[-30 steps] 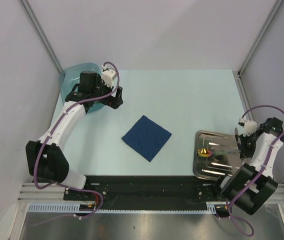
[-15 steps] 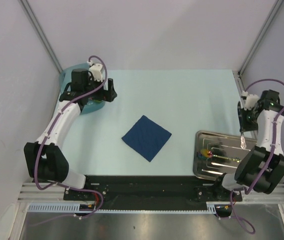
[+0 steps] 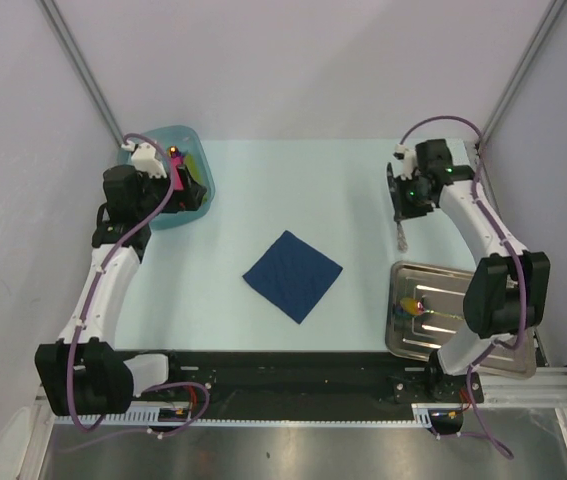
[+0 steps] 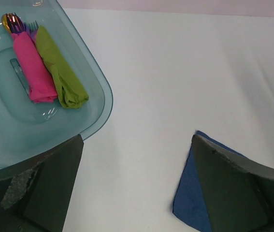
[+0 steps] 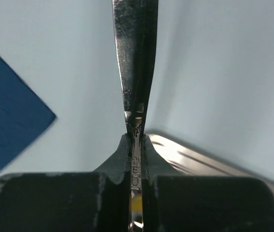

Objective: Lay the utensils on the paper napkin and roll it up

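Note:
The dark navy paper napkin (image 3: 292, 275) lies flat mid-table; one corner of it shows in the left wrist view (image 4: 194, 193) and an edge in the right wrist view (image 5: 6, 125). My right gripper (image 3: 401, 212) (image 5: 136, 140) is shut on the handle of a slim silver utensil (image 3: 402, 236) (image 5: 134, 58), which hangs above the table beyond the steel tray (image 3: 498, 355). An orange-gold and red utensil (image 3: 413, 305) lies in that tray. My left gripper (image 3: 193, 185) (image 4: 137, 140) is open and empty beside the teal tub (image 3: 168, 135), well left of the napkin.
The teal tub (image 4: 93, 101) holds a pink roll (image 4: 30, 65) and a lime-green roll (image 4: 62, 72), with a gold spoon bowl (image 4: 8, 20) poking out. The steel tray's rim (image 5: 214, 159) lies under my right gripper. Walls close off the left, right and back.
My right gripper rose from the tray with the silver utensil and swung to the far side, leftwards. My left arm drew back to the left, its open gripper now at the tub.

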Action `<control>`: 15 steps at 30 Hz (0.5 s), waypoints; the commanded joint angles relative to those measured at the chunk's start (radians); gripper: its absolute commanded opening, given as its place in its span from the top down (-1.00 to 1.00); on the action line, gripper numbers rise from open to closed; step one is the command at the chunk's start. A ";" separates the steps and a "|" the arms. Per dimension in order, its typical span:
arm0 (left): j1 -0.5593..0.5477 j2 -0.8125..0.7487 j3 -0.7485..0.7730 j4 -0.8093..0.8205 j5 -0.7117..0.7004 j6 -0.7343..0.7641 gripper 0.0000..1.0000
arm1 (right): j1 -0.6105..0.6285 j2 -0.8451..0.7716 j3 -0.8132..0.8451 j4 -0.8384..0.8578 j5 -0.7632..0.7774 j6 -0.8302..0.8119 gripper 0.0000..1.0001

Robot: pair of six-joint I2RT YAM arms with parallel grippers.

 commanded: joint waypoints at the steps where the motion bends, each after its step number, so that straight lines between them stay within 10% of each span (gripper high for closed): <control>1: -0.002 -0.033 -0.012 0.062 -0.046 0.003 -0.99 | 0.141 0.062 0.072 0.178 0.021 0.206 1.00; 15: 0.000 0.002 0.011 -0.026 -0.101 0.112 -0.99 | 0.563 0.345 0.161 0.285 0.262 0.542 1.00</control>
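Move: My right hand already has the knife pinched, and the dark-blue napkin it is bound for has its middle about 27 cm to the left, some 6 cm nearer my base and about 14 cm lower. The metal tray's middle lies roughly 19 cm to the right and 17 cm back; the yellow utensil in it is about 7 cm right and 13 cm back. From my idle left hand the napkin is some 23 cm right, 6 cm back and 24 cm down. I sweep my right hand quickly left, about 22 cm, away from the tray and in over the napkin's far right part, bowing a couple of centimetres forward and back again. The path steepens downward as I go, about 8 cm lower in all, with my fingers kept shut on the knife and only a slight wrist turn. My open left hand eases a couple of centimetres left and down. ##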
